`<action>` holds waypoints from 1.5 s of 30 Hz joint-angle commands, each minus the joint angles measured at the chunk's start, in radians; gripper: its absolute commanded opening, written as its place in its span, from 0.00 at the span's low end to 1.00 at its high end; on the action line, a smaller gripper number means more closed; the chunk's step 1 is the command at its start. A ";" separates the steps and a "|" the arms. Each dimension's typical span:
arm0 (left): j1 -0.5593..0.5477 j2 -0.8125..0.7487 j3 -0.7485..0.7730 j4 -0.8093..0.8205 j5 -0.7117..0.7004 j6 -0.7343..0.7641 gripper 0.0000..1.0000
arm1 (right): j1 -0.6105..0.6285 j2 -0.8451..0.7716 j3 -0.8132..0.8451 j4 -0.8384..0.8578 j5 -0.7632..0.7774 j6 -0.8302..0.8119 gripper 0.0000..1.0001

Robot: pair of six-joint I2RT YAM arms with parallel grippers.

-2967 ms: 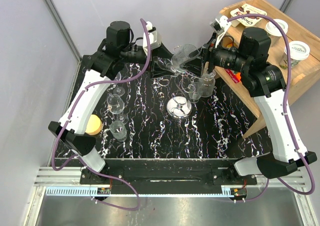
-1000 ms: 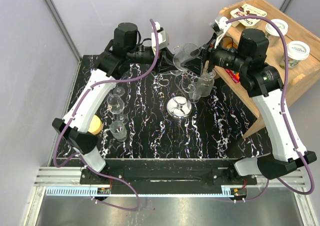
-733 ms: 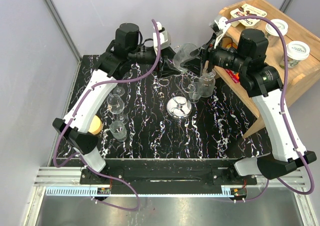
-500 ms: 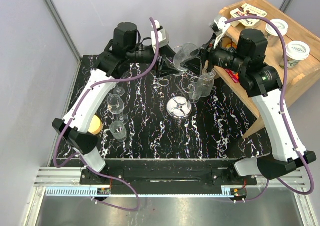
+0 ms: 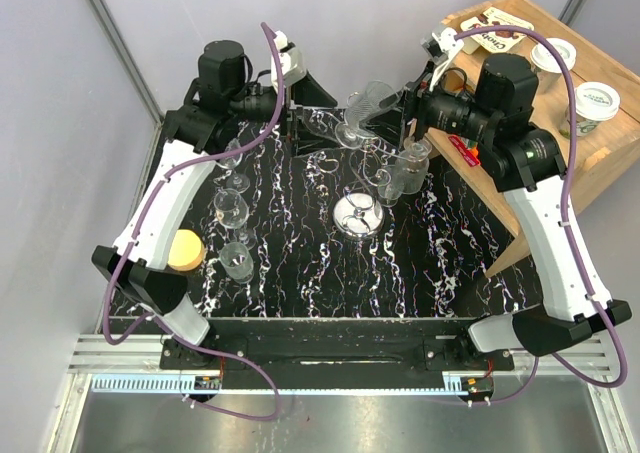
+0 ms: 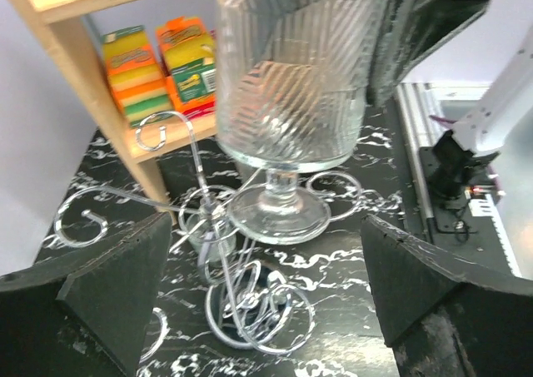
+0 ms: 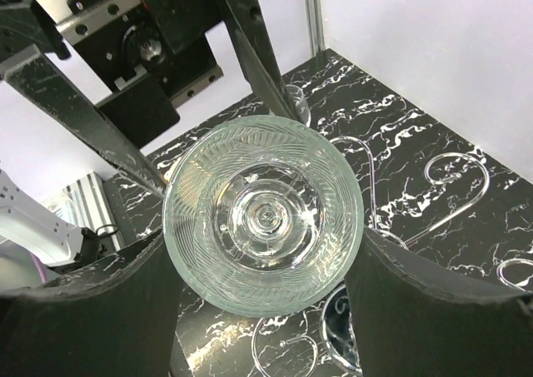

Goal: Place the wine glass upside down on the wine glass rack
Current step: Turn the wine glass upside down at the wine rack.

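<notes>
A ribbed clear wine glass lies tilted above the wine glass rack, a chrome wire stand with a round mirror base and curled arms. My right gripper is shut on the glass's bowl. In the right wrist view I look into its mouth between both fingers. My left gripper is open and empty, just left of the glass's foot. In the left wrist view the foot sits over the rack's curls, between my wide-open left gripper fingers.
Another ribbed glass sits at the rack's right side. Three small glasses and a yellow disc stand on the left of the black marbled table. A wooden shelf with cups and sponges borders the right.
My left gripper has drawn back to the left, away from the glass's foot, and its arm has swung left. The right gripper still holds the glass in about the same place.
</notes>
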 commanded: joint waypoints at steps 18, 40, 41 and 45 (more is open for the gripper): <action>-0.059 0.037 -0.044 0.199 0.140 -0.143 0.99 | 0.007 0.016 0.113 0.113 -0.076 0.063 0.04; -0.062 0.042 -0.061 0.209 0.141 -0.161 0.62 | 0.007 -0.007 0.102 0.099 -0.064 0.039 0.04; -0.062 0.040 -0.062 0.209 0.143 -0.161 0.60 | 0.007 -0.009 0.102 0.099 -0.061 0.037 0.04; -0.061 0.037 -0.064 0.209 0.147 -0.163 0.49 | 0.008 -0.012 0.103 0.093 -0.058 0.030 0.04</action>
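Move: The left hand is open beside the wine glass: the glass foot lies about 5 cm to its right, 1 cm back and 2 cm lower, with the bowl 8 cm right, 1 cm back and 4 cm higher. The wine rack's top is some 10 cm right, about level fore and aft, and 12 cm below. The right hand already holds the bowl, the foot roughly 4 cm to its left, 1 cm ahead and 6 cm lower. Rightward about 3 cm and some 2 cm back, sinking slightly, the open left hand moves in around the glass foot, swinging about 10 degrees clockwise. It stops there and closes partway, pinching the foot's edges between its fingertips. The right hand keeps its grip on the bowl and lifts it nearly 2 cm. ##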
